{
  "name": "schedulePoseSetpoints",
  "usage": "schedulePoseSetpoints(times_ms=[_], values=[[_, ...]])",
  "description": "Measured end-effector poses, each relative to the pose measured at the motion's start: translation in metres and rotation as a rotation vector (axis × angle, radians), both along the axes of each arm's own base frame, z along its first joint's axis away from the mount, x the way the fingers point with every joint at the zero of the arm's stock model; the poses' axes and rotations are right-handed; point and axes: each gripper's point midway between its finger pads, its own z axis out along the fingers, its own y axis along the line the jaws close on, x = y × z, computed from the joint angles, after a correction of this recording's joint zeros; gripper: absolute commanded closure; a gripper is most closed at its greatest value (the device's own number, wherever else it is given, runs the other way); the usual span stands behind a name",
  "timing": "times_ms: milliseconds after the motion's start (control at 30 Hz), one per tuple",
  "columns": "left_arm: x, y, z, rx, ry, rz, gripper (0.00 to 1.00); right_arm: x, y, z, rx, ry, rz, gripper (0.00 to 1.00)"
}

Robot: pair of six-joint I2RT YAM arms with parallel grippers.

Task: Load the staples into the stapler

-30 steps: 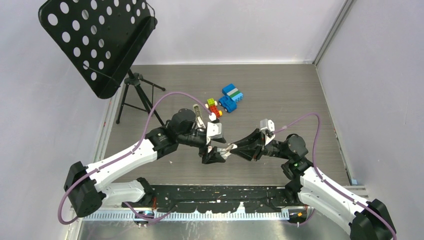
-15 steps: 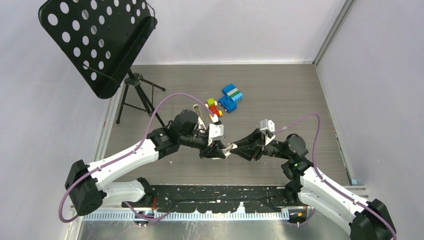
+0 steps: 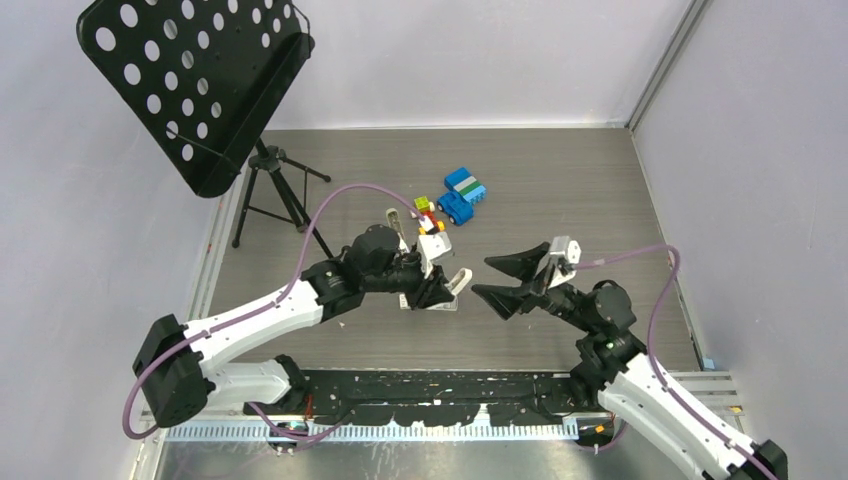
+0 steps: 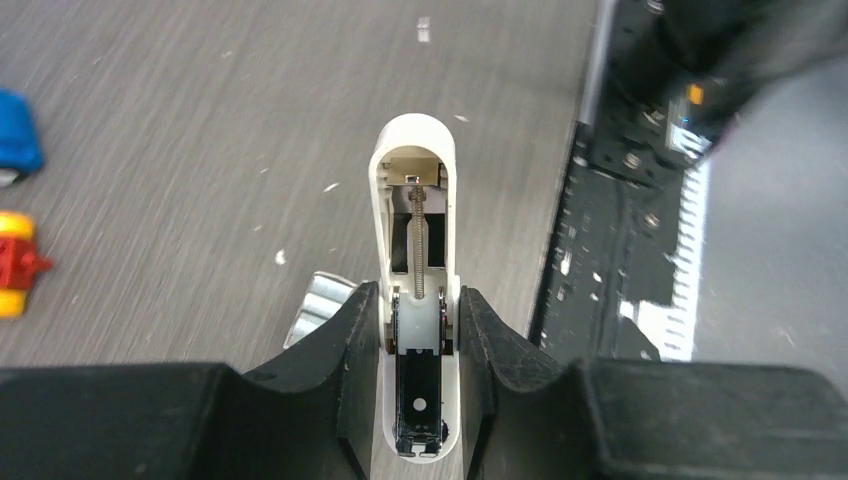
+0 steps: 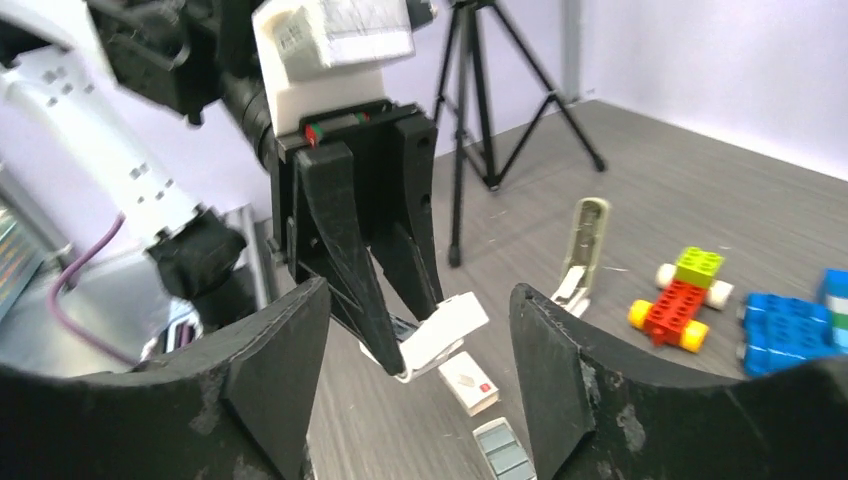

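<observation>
The stapler (image 4: 415, 200) is white, with its top swung open so that the spring and the dark magazine channel show. My left gripper (image 4: 418, 300) is shut on its sides and holds it well above the table (image 3: 445, 285). The right wrist view shows the stapler (image 5: 452, 330) tilted between the left fingers (image 5: 350, 260). A silvery-grey ridged strip, the staples (image 5: 500, 450), lies flat on the table below it, and its edge also shows beside the left finger (image 4: 318, 305). My right gripper (image 3: 482, 276) stands open a short way right of the stapler, with nothing in it.
A small whitish box with a red mark (image 5: 468, 380) lies next to the staples. A second stapler, swung open (image 5: 583, 250), stands behind it. A toy brick car (image 3: 430, 215) and a blue block truck (image 3: 462, 195) sit further back. A music stand's tripod (image 3: 275, 190) stands at the far left.
My left gripper closed on the stapler while the right gripper still held it. The right gripper then opened and drew back to the right. The left arm lowered the stapler slightly.
</observation>
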Motion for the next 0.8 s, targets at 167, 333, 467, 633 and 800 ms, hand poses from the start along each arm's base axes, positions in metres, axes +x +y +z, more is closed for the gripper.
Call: schedulePoseSetpoints(times_ms=[167,333,467,633,800], values=[[0.039,0.003,-0.016,0.046,0.083,0.285,1.0,0.02,-0.035,0.009,0.068,0.081,-0.245,0.13],[0.082,0.007,-0.026,0.071,0.154,0.591,1.0,0.043,-0.083,0.008,0.166,0.273,-0.544,0.11],[0.106,0.011,-0.029,0.055,0.206,0.79,1.0,0.049,-0.113,-0.002,0.184,0.404,-0.71,0.1],[0.129,0.008,-0.042,0.054,0.28,0.97,1.0,0.05,-0.142,-0.024,0.166,0.509,-0.875,0.1],[0.145,0.003,-0.067,0.122,0.301,1.124,1.0,0.048,-0.165,-0.044,0.18,0.589,-1.003,0.09]])
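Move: The left hand already holds the small white stapler, opened. Its likely goal, a bare patch of table, lies about 17 cm ahead and 19 cm below. The open stapler lies to that patch's left, roughly 22 cm ahead of the hand and 9 to its left; the red toy is 30 ahead, 2 left, and the staple tray 8 ahead, 1 right. From the empty right hand, the patch lies some 19 cm ahead, 6 left, 26 below. Forward swings the left hand, some 15 cm, sinking about 7 and turning roughly 65 degrees counter-clockwise, over towards the patch right of the open stapler, its grip on the small white stapler kept. Meanwhile the right hand, already free of it, backs off about 16 cm to the right and a little forward, first rising slightly, then sinking; it turns clockwise, tips down and opens wider. ##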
